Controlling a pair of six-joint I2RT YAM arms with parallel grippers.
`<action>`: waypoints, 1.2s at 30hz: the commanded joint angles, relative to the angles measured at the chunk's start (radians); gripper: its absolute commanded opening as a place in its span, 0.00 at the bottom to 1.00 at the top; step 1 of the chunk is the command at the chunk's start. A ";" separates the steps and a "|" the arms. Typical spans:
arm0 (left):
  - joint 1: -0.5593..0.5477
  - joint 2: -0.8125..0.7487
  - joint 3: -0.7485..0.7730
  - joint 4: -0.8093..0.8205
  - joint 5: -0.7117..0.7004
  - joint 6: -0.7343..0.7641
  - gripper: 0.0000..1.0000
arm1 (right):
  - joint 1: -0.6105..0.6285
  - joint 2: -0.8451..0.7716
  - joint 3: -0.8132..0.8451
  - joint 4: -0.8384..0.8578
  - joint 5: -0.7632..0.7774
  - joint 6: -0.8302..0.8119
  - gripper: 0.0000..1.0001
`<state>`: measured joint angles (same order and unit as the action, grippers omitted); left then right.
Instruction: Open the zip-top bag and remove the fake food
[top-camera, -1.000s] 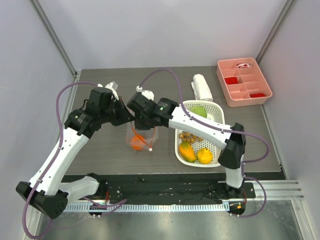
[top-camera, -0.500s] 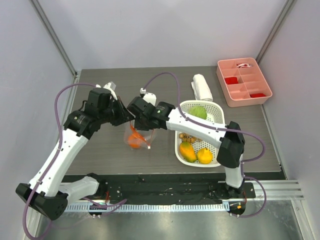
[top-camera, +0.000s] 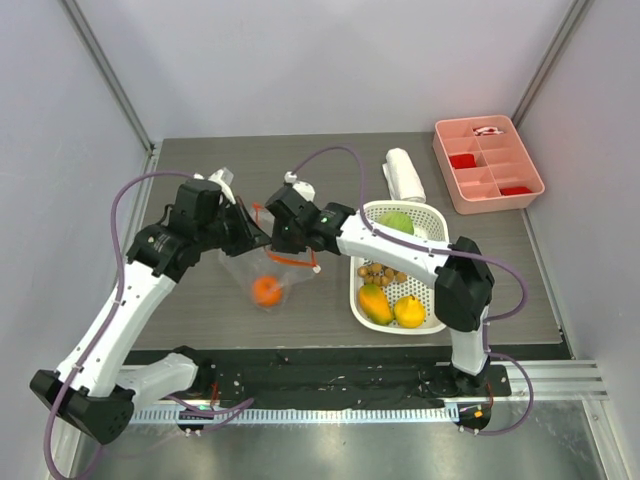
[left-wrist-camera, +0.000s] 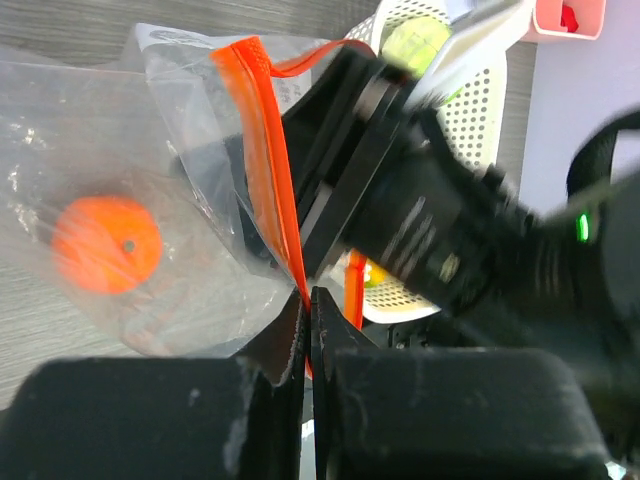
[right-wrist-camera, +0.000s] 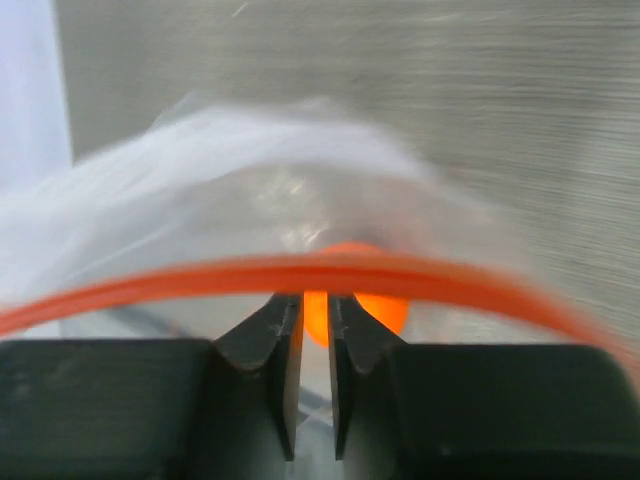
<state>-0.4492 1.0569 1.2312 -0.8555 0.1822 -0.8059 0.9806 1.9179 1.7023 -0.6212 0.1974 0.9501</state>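
The zip-top bag (top-camera: 240, 272) hangs over the table between my two grippers, its orange-red zip strip (top-camera: 292, 260) spread apart at the mouth. An orange (top-camera: 265, 290) lies inside it, also seen in the left wrist view as the orange (left-wrist-camera: 106, 244) behind clear plastic. My left gripper (left-wrist-camera: 307, 295) is shut on one side of the zip strip (left-wrist-camera: 270, 170). My right gripper (right-wrist-camera: 315, 300) has its jaws a narrow gap apart. The other side of the strip (right-wrist-camera: 320, 272) runs just across its tips, with the orange (right-wrist-camera: 375, 305) beyond. More fake food lies in the white basket.
The white perforated basket (top-camera: 356, 292) right of the bag holds a green fruit (top-camera: 397, 222), brown grapes (top-camera: 378, 272), a mango (top-camera: 373, 303) and a lemon (top-camera: 409, 311). A white roll (top-camera: 404, 173) and a pink compartment tray (top-camera: 487, 165) stand at the back right.
The bag's mouth has been pulled wider and the bag has spread out to the left. My right gripper's jaws, shut before, now stand slightly apart. The left grip is unchanged.
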 joint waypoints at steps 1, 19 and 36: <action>0.000 0.028 0.019 0.056 0.034 -0.001 0.00 | 0.055 -0.007 -0.035 0.153 -0.168 -0.142 0.24; 0.000 -0.076 -0.108 -0.048 -0.073 0.049 0.00 | 0.141 0.066 -0.178 0.267 -0.253 -0.244 0.73; -0.002 0.155 0.040 0.188 0.124 -0.061 0.00 | -0.042 -0.095 -0.161 0.028 -0.076 -0.411 0.77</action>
<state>-0.4450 1.1450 1.1786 -0.8059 0.2119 -0.8326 0.9688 1.9377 1.5089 -0.5179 0.0643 0.6319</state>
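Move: The orange, last in the bag, lies about 12 cm below my shut right fingertips, some 4 cm back and 4 cm to their left. In the basket, the mango lies around 20 cm right of that hand and 8 cm back; the basket's middle is some 27 cm right and level with it. From my left hand, which holds the bag's mouth, the orange is about 22 cm below, 1 cm ahead and 2 cm left. I reach my right hand down through the bag's mouth towards the orange, first back about 9 cm and to the left while opening the fingers wide and turning some 25 degrees counter-clockwise, then swing forward and right, still low and open. My left hand keeps its pinch on the mouth, sinks about 4 cm, drifts back-left, then returns forward-right. ##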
